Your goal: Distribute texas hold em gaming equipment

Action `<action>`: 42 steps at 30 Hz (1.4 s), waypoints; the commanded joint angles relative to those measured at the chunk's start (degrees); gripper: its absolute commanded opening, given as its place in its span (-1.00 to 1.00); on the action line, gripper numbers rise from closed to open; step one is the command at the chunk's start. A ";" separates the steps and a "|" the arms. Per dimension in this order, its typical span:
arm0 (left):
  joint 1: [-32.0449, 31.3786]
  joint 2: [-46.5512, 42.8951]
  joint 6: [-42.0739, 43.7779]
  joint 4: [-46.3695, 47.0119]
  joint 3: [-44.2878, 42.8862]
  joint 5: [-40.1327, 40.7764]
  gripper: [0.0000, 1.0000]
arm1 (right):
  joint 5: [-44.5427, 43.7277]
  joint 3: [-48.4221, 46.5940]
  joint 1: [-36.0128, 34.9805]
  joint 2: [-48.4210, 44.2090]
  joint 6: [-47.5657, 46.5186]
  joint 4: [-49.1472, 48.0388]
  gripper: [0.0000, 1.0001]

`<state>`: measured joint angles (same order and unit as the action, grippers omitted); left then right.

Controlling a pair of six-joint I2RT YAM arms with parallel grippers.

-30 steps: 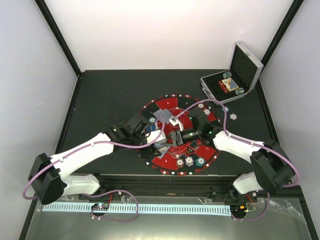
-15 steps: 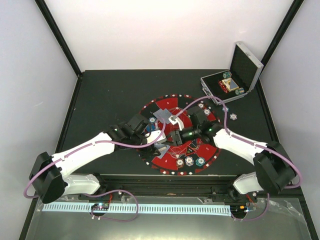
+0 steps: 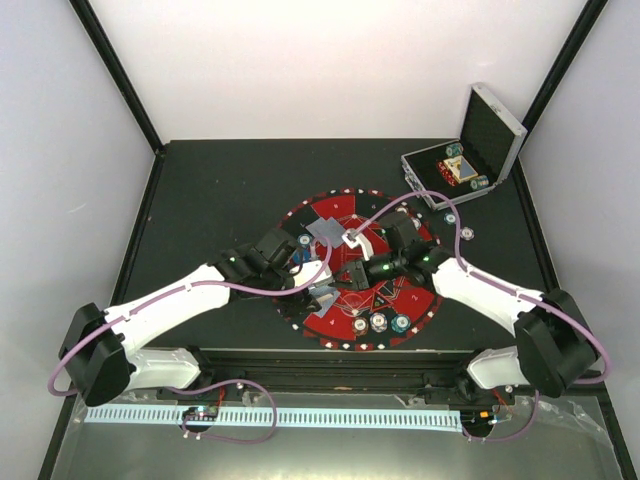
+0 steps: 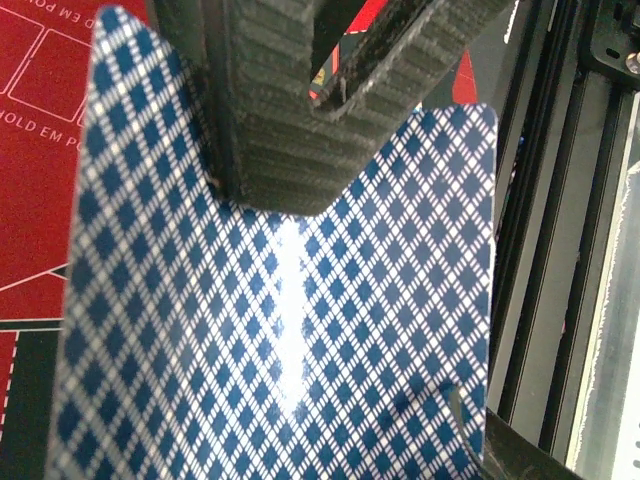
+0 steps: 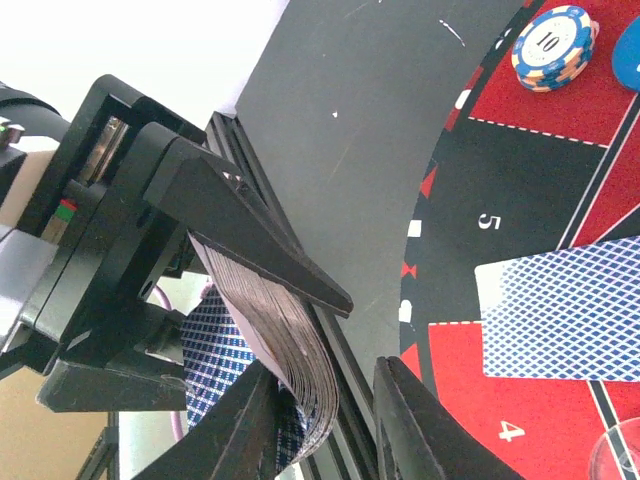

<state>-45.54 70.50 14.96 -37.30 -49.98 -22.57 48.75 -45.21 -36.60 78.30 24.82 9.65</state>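
Note:
My left gripper [image 3: 305, 272] is shut on a bowed deck of playing cards [image 3: 322, 290] over the near left part of the round mat [image 3: 335, 208]. The top card's blue diamond back [image 4: 280, 330] fills the left wrist view. My right gripper [image 5: 322, 372] straddles the deck's end [image 5: 300, 350]. Its jaws stand apart: the left finger [image 5: 245, 430] touches the cards and the right finger [image 5: 420, 430] stands off with a gap. Cards lie flat on the mat. A blue and orange chip [image 5: 553, 45] lies beyond them. Several chips [image 3: 380, 322] sit at the mat's near rim.
The silver case [image 3: 470, 160] stands open at the back right with chips inside. Loose chips [image 3: 467, 233] lie between it and the mat, with more chips [image 3: 402, 212] on the mat's right side. The table's near rail [image 4: 560, 250] runs close beside the deck.
The right gripper has shifted slightly at the deck's end and its jaws have narrowed. The left arm and the deck have stayed put.

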 commanded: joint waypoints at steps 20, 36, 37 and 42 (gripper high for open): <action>-0.43 0.34 0.27 0.22 -1.35 0.85 -0.21 | 0.65 -0.84 1.40 -4.85 -0.79 2.98 -0.98; -0.43 0.87 0.17 -0.59 -1.96 2.46 -0.21 | -3.90 -2.21 7.06 -12.35 -6.82 15.43 -0.98; -0.44 0.87 0.16 -0.63 -2.05 2.53 -0.21 | -4.20 -2.07 7.74 -13.10 -7.07 16.08 -0.98; -0.44 0.87 0.07 -0.77 -2.14 2.92 -0.21 | -5.65 -1.04 11.08 -15.61 -7.79 18.07 -0.98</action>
<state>-45.63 71.29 14.94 -37.71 -50.00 -20.21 45.58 -46.26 -27.68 64.53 18.83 24.58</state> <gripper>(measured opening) 0.444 0.012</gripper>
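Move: The top card of the deck, held in the left gripper, has its right end at the right gripper's open fingers; its middle lies about 4 cm to the right hand's left and 1 cm below, with no forward offset. From the left hand, it is roughly 2 cm to the right, 2 cm ahead and 2 cm above. About 13 cm below the right hand, the lone dealt card lies 6 cm back and 3 cm left, the card pair 10 cm ahead and 1 cm left. Hold the left gripper nearly still, keeping its grip on the deck. Close the right fingers to pinch the top card's right end, easing up as they shut. Then draw that card off the deck to the right and upward, slowly at first and then faster, ending about 6 cm to the right and 4 cm higher. ##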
